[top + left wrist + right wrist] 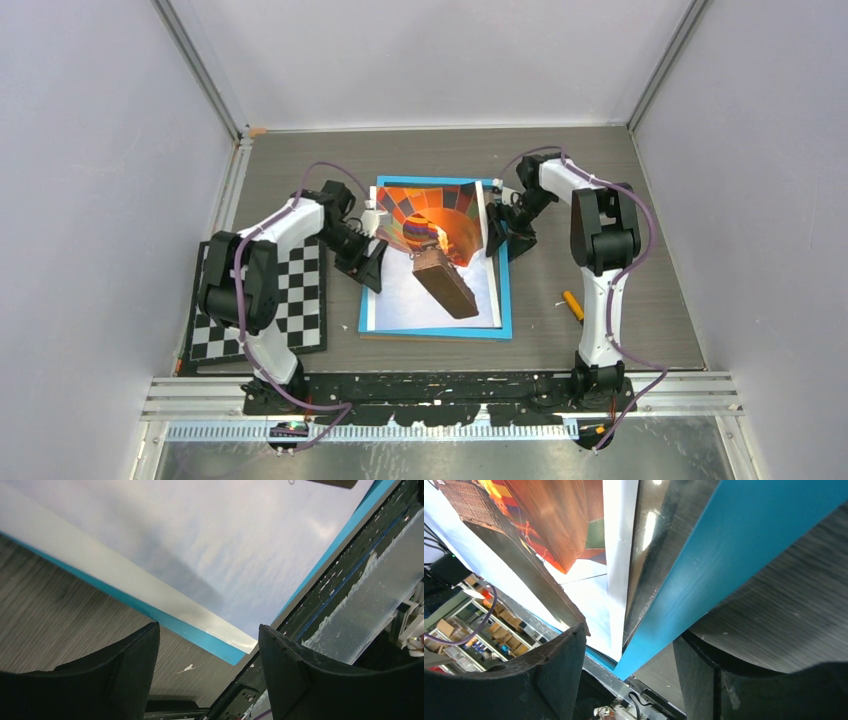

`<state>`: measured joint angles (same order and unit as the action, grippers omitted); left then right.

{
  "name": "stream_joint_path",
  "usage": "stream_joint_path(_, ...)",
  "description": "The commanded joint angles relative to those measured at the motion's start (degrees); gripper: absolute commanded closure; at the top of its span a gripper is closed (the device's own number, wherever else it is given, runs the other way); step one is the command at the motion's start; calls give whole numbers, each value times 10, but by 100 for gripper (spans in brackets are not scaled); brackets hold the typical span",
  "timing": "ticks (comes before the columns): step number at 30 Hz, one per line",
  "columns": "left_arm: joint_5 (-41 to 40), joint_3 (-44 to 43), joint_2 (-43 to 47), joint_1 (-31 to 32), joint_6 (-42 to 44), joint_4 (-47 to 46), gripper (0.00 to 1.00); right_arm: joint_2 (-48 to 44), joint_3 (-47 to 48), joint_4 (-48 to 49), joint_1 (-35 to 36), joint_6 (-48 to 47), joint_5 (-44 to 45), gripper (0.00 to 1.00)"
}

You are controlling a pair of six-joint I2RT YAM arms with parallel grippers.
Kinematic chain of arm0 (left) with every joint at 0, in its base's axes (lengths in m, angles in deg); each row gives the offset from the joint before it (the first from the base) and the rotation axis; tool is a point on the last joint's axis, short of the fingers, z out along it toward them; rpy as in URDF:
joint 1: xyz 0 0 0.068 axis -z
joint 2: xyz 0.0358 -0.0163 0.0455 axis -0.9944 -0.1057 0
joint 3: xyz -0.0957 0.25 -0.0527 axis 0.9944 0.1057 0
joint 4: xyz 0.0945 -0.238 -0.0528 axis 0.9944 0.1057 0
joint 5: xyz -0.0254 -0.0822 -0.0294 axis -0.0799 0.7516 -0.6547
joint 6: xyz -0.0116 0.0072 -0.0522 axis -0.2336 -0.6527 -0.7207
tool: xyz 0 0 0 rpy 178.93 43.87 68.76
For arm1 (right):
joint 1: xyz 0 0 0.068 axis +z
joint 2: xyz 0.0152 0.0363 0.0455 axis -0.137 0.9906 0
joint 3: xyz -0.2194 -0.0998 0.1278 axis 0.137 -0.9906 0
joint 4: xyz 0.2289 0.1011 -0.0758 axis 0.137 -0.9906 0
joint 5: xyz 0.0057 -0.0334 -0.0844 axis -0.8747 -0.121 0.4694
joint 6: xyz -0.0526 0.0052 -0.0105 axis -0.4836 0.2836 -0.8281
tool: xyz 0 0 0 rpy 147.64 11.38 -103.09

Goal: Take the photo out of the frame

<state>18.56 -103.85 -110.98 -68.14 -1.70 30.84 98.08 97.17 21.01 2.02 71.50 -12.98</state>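
Observation:
The frame lies flat mid-table, its thin blue border showing on the right and near sides. On it rests the photo of an orange balloon, with its far end curled upward. My left gripper hangs open at the frame's left edge. In the left wrist view the left gripper has only table and the frame's corner in its gap, the photo's sky beyond. My right gripper is open at the frame's right edge. The right gripper straddles the blue border, beside the photo's lifted edge.
A black-and-white checkerboard lies at the left, partly under the left arm. A small orange object lies on the table right of the frame. Grey walls close in the left, far and right sides.

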Motion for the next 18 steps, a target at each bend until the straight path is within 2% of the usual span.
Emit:
stream_joint_path(1, 14, -23, 0, -49, -30, -8, 26, -27, -19, 4, 6, -15, -17, 31)
stream_joint_path(5, -8, -43, 28, -66, -8, -24, 18, -46, -31, -9, -11, -43, -12, 28)
stream_joint_path(8, -41, -61, 59, -67, 7, -42, 1, -47, 2, -36, -37, -64, -12, 22)
stream_joint_path(14, -104, -184, 52, -74, 11, -29, 0, -55, 136, -80, -66, -85, -5, 9)
stream_joint_path(18, -111, -319, 19, -98, -4, 7, 0, -92, 179, -44, -77, -68, 27, 1)
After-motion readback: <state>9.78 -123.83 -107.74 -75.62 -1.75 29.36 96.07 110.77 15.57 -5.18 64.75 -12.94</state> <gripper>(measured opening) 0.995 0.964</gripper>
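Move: Some 13 cm to the left hand's right, 6 cm farther out and 5 cm lower is the middle of the photo, with the blue frame's middle just 1 cm farther right under it; the checkerboard lies about 22 cm left and 3 cm back. From the right hand, down by the frame's right rim, the photo's middle is about 13 cm left and 2 cm back, the frame's about 12 cm left, and the screwdriver some 15 cm right and 12 cm back. Clearing the work, both hands withdraw from the photo. The left goes forward and up, about 12 and 10 cm, drifting left, its fingertips swinging outward some 25 degrees as the fingers open fully. The right eases back about 1 cm along the frame, then comes free of its right rim, forward, up and to the right, tilting outward and opening almost fully. ##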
